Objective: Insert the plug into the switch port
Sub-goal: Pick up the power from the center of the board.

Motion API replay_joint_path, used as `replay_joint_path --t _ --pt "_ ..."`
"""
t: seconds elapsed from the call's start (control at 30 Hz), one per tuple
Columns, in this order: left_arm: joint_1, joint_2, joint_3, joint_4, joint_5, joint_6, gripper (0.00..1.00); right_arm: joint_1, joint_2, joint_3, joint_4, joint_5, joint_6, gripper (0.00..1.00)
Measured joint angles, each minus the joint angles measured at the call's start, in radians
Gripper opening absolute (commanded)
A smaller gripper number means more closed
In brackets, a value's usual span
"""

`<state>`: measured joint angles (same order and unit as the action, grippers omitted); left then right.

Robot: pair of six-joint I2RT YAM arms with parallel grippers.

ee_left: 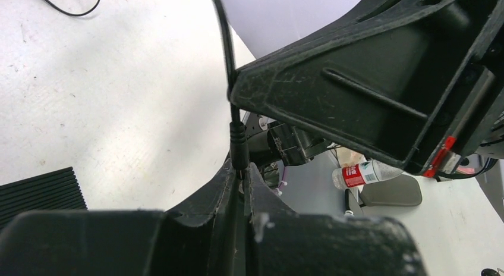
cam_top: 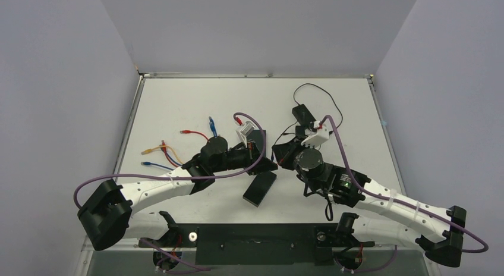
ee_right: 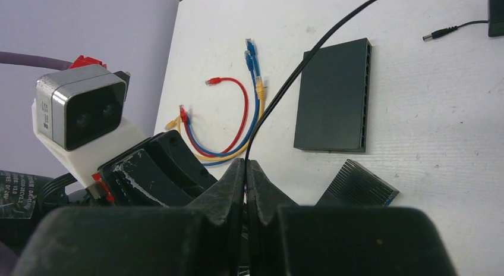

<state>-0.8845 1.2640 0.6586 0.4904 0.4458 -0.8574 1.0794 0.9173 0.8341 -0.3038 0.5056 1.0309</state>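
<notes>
In the left wrist view the black barrel plug [ee_left: 239, 146] stands on end, its tip pinched between my left gripper [ee_left: 242, 172], which is shut on it. Its thin black cable [ee_right: 279, 94] rises from my right gripper [ee_right: 246, 164], whose jaws are shut tight on it. Seen from above, the left gripper [cam_top: 268, 163] and the right gripper [cam_top: 280, 152] meet at the table's middle. The switch [ee_right: 333, 103], a flat dark box, lies on the table beyond the right fingers and shows from above as a black box [cam_top: 260, 188] just behind the left gripper.
A ribbed black block [ee_right: 358, 185] lies close by the right fingers. Red, blue and yellow patch cables [cam_top: 172, 150] are spread at the left. A black power brick [cam_top: 303, 115] with looped lead sits behind the right wrist. Another loose barrel plug [ee_right: 437, 34] lies to the right of the switch.
</notes>
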Motion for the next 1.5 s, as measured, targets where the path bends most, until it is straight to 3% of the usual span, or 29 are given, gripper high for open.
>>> replay_joint_path --t 0.1,0.23,0.37,0.53,0.97,1.23,1.4,1.5 --pt "0.005 -0.006 0.0 -0.008 0.0 0.006 0.0 0.002 -0.021 -0.005 -0.004 0.004 -0.002 0.03" --pt "0.019 -0.032 0.0 -0.038 0.004 0.021 0.0 0.002 -0.058 -0.021 -0.016 0.003 -0.009 0.29" --pt "0.04 -0.054 0.0 -0.072 0.017 0.04 0.0 0.002 -0.083 -0.021 -0.048 0.003 -0.035 0.44" --pt "0.058 -0.068 0.001 -0.146 0.073 0.083 0.0 0.003 -0.136 -0.022 -0.098 0.002 -0.104 0.47" --pt "0.106 -0.123 0.172 -0.613 0.322 0.291 0.0 0.03 -0.084 0.16 -0.239 -0.122 -0.462 0.55" --pt "0.108 -0.166 0.244 -0.869 0.42 0.409 0.0 0.272 0.005 0.224 -0.277 -0.169 -0.802 0.61" --pt "0.107 -0.175 0.246 -0.955 0.453 0.442 0.0 0.467 0.024 0.227 -0.288 -0.172 -1.073 0.62" --pt "0.101 -0.177 0.246 -0.99 0.461 0.455 0.0 0.524 0.021 0.227 -0.299 -0.172 -1.214 0.62"
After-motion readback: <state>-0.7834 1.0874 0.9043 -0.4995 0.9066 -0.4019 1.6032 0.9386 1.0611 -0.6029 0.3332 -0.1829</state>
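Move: The plug sits in the left hand's fingertips, about 1 cm ahead of its hand point. From the right hand, which pinches the cord, the plug lies some 4 cm back, level sideways and 2 cm lower. The switch is about 4 cm ahead and 6 cm left of the right hand, and the finned box some 11 cm back and 4 cm left, both roughly 18 cm below. Right hand frees the cord, opening and swinging round some 15 cm back, while left carries the plug back-left. ##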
